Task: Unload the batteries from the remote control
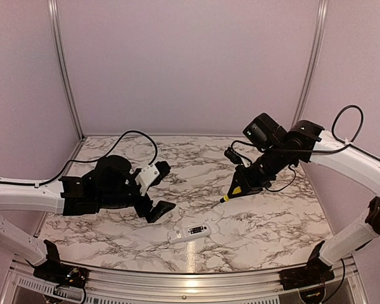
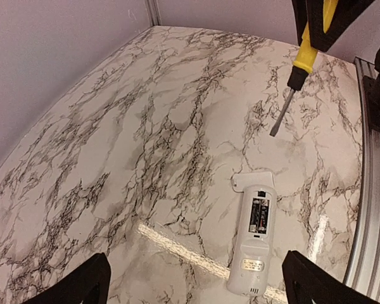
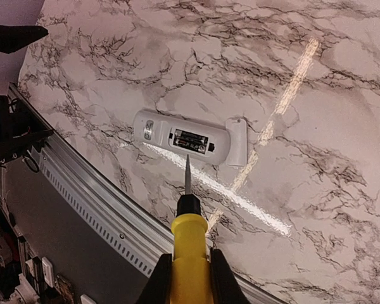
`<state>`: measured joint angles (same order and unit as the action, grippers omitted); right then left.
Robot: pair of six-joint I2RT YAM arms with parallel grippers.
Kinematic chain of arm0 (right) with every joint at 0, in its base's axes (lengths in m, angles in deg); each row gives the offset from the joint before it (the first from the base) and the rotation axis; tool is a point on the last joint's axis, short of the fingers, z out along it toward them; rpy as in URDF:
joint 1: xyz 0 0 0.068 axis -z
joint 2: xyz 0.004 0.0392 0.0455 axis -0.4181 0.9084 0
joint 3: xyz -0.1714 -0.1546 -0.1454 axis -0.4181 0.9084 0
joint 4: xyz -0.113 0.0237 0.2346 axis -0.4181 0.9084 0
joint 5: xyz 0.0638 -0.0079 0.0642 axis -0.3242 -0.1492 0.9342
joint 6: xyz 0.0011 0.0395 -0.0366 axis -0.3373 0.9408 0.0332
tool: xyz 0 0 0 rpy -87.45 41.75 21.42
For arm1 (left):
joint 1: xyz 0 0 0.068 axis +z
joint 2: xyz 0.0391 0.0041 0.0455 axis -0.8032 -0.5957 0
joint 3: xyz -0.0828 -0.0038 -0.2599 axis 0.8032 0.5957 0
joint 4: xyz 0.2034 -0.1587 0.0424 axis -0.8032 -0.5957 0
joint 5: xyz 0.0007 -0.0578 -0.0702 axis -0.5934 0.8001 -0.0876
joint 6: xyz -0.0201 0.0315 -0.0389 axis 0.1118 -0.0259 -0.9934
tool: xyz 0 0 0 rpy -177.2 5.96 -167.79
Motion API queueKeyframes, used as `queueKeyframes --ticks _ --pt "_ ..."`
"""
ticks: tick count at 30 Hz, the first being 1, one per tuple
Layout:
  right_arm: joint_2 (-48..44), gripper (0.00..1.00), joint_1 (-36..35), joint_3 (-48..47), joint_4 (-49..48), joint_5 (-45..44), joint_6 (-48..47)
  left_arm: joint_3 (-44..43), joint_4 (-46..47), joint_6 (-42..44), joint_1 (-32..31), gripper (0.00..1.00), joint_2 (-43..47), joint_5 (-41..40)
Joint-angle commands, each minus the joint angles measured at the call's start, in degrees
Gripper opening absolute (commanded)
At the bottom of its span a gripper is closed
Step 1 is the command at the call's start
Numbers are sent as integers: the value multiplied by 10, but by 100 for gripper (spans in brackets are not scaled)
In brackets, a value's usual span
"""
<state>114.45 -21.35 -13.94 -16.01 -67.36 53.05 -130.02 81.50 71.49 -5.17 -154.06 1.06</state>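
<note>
The white remote control [image 1: 190, 232] lies near the table's front edge, its dark compartment facing up. Two batteries [image 2: 260, 216] sit side by side in that compartment [image 3: 191, 140]. My left gripper [image 1: 157, 193] hovers to the left of the remote and a little behind it, wide open and empty. In the left wrist view the remote [image 2: 252, 266] lies between its fingertips [image 2: 307, 282], nearer the right one. My right gripper [image 3: 190, 275] is shut on a yellow-handled screwdriver [image 3: 189, 244]. The screwdriver's tip points at the remote [image 3: 153, 130] from above, clear of it.
A small flat white cover piece [image 2: 254, 182] lies against the remote's compartment end [image 3: 238, 142]. The metal rail [image 3: 101, 202] of the table's front edge runs just beyond the remote. The screwdriver [image 1: 234, 191] hangs tilted over the table's middle right.
</note>
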Motion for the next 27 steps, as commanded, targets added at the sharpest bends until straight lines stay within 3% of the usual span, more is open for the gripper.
queueKeyframes --ticks 1,16,27 --pt "-12 0 -3 7 -13 7 -1 61 7 64 1 99 24 93" --pt "3 0 -4 8 -6 26 5 81 28 140 18 97 -92 199" --pt "10 0 -3 9 -12 26 20 79 153 99 24 97 -188 223"
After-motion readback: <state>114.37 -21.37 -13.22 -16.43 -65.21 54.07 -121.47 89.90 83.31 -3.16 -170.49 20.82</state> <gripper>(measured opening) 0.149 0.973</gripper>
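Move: The remote control lies roughly 9 cm to the left hand's right, 3 cm back and 18 cm below it. Its loose battery cover is about 7 cm farther right and 3 cm farther out than the remote. The screwdriver tip hangs some 16 cm to the left hand's right, 2 cm ahead and 8 cm below. From the right hand, the remote is about 12 cm left, 4 cm back and 19 cm down. Left hand, fingers wide open, drops about 14 cm and back 5 towards the remote's left end, turning clockwise. ##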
